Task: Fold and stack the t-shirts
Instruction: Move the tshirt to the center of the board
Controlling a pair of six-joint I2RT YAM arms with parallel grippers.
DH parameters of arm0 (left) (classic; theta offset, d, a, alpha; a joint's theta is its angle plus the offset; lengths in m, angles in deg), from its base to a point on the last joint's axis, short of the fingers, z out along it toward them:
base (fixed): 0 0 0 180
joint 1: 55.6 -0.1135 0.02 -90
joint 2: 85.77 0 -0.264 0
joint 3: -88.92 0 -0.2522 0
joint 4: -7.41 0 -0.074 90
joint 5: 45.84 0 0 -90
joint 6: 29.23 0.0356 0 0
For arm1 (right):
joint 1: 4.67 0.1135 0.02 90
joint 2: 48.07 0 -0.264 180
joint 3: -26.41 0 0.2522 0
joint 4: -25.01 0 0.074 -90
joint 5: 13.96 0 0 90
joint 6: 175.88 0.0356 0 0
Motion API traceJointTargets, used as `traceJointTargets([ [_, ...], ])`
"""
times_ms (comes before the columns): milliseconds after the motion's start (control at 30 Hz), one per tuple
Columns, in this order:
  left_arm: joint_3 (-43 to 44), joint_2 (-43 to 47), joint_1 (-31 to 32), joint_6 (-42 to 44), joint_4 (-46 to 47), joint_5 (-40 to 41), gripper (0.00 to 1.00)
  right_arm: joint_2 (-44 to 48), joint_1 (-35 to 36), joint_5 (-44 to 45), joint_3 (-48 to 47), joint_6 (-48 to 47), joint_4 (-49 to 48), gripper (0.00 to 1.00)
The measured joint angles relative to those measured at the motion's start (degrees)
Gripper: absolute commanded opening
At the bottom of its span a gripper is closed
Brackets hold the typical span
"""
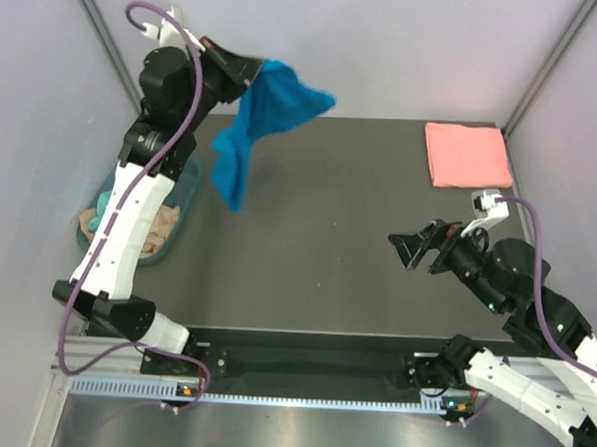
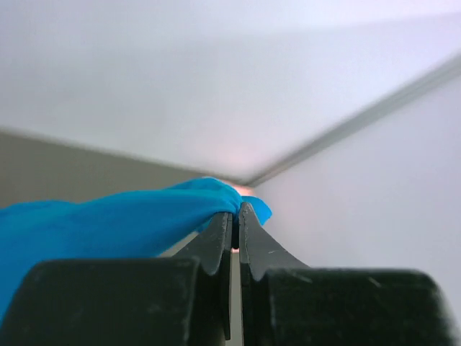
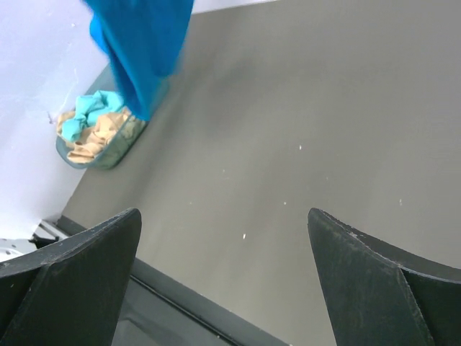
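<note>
A bright blue t-shirt hangs bunched in the air over the table's far left, held high by my left gripper, which is shut on its top edge. In the left wrist view the blue cloth is pinched between the closed fingers. A salmon pink t-shirt lies folded flat at the far right corner of the table. My right gripper hovers well above the table's right side, open and holding nothing; its wrist view shows its fingertips wide apart and the blue shirt hanging far off.
A translucent blue-grey tub with tan and teal cloth stands at the left edge, under the left arm; it also shows in the right wrist view. The dark table ends at a black rail near the arm bases. Pale walls enclose the space.
</note>
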Motion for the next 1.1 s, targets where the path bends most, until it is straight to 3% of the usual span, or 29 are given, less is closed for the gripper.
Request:
traceJointTargets([
  [133, 2.6, 2.7, 4.9, -1.3, 7.3, -5.4, 0.00, -0.3, 0.0, 0.3, -2.2, -1.0, 0.3, 1.00],
  [233, -4.4, 6.8, 9.8, -1.9, 11.6, -9.7, 0.00, -0.6, 0.0, 1.5, -3.3, -1.3, 0.2, 1.00],
  [300, -13.5, 10.0, 12.2, -2.1, 14.5, -12.2, 0.00, -1.0, 0.0, 2.4, -3.3, -1.2, 0.2, 1.00],
  [333, -18.9, 11.2, 12.9, -2.3, 15.2, -13.2, 0.04, -1.4, 0.0, 2.8, -3.3, -1.1, 0.5, 1.00],
  [367, -24.3, 12.1, 13.5, -2.2, 16.0, -13.7, 0.19, -2.1, 0.0, 3.4, -3.3, -0.9, 0.9, 1.00],
  [400, -28.8, 12.4, 13.8, -1.9, 15.1, -14.0, 0.26, -2.8, 0.0, 3.8, -3.2, -0.8, 1.1, 1.00],
  [467, -39.7, 11.8, 14.5, -1.6, 12.2, -12.4, 0.34, -4.6, 0.0, 4.5, -2.4, -0.2, 1.3, 1.00],
  [500, -43.7, 11.3, 14.6, -1.4, 9.3, -11.1, 0.47, -5.4, 0.0, 4.8, -1.8, 0.2, 1.3, 1.00],
  [533, -48.0, 11.0, 14.7, -0.8, 6.2, -9.2, 0.55, -6.3, 0.0, 5.1, -0.5, 0.8, 1.2, 1.00],
  [633, -57.1, 11.8, 14.8, 0.0, -2.7, -2.5, 0.71, -9.6, 0.0, 6.2, 3.5, 2.6, 1.0, 0.95],
  [700, -60.2, 14.4, 14.7, 0.9, -6.4, 1.9, 0.75, -12.9, -0.4, 7.2, 6.2, 3.8, 1.1, 0.90],
  [833, -60.5, 19.3, 13.9, 3.3, -5.6, 6.8, 0.75, -20.6, -5.3, 7.4, 8.8, 4.6, -0.7, 0.79],
  [900, -59.4, 18.1, 13.1, 4.6, -2.5, 6.1, 0.73, -23.7, -11.2, 4.5, 9.7, 4.4, -3.4, 0.74],
  [1000, -54.1, 9.8, 12.5, 7.4, 1.7, 2.9, 0.72, -29.3, -20.8, -2.5, 10.8, 3.0, -10.7, 0.71],
  [1100, -44.2, -2.0, 12.4, 10.4, 3.7, 0.5, 0.71, -36.4, -25.6, -9.7, 10.5, 1.8, -17.8, 0.69],
])
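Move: The left hand has the blue t-shirt pinched high up; the middle of the board lies about 13 cm back, 14 cm to its right and 48 cm below. From that hand the basket is some 27 cm to the left, 8 cm back and 42 cm down. The empty right hand has the board's middle about 11 cm ahead, 12 cm left and 32 cm below; the pink t-shirt lies roughly 31 cm ahead and 21 cm to its right. The left hand lets go of the blue t-shirt in a whipping throw: up about 7 cm while swinging back and right, then sharply down some 45 cm, drifting back and left, tipping fingers-down and opening wide, then forward and right over the board. The right hand sinks some 20 cm and reaches 14 cm forward over the t-shirt's right edge, tipping down and closing by about a third. ##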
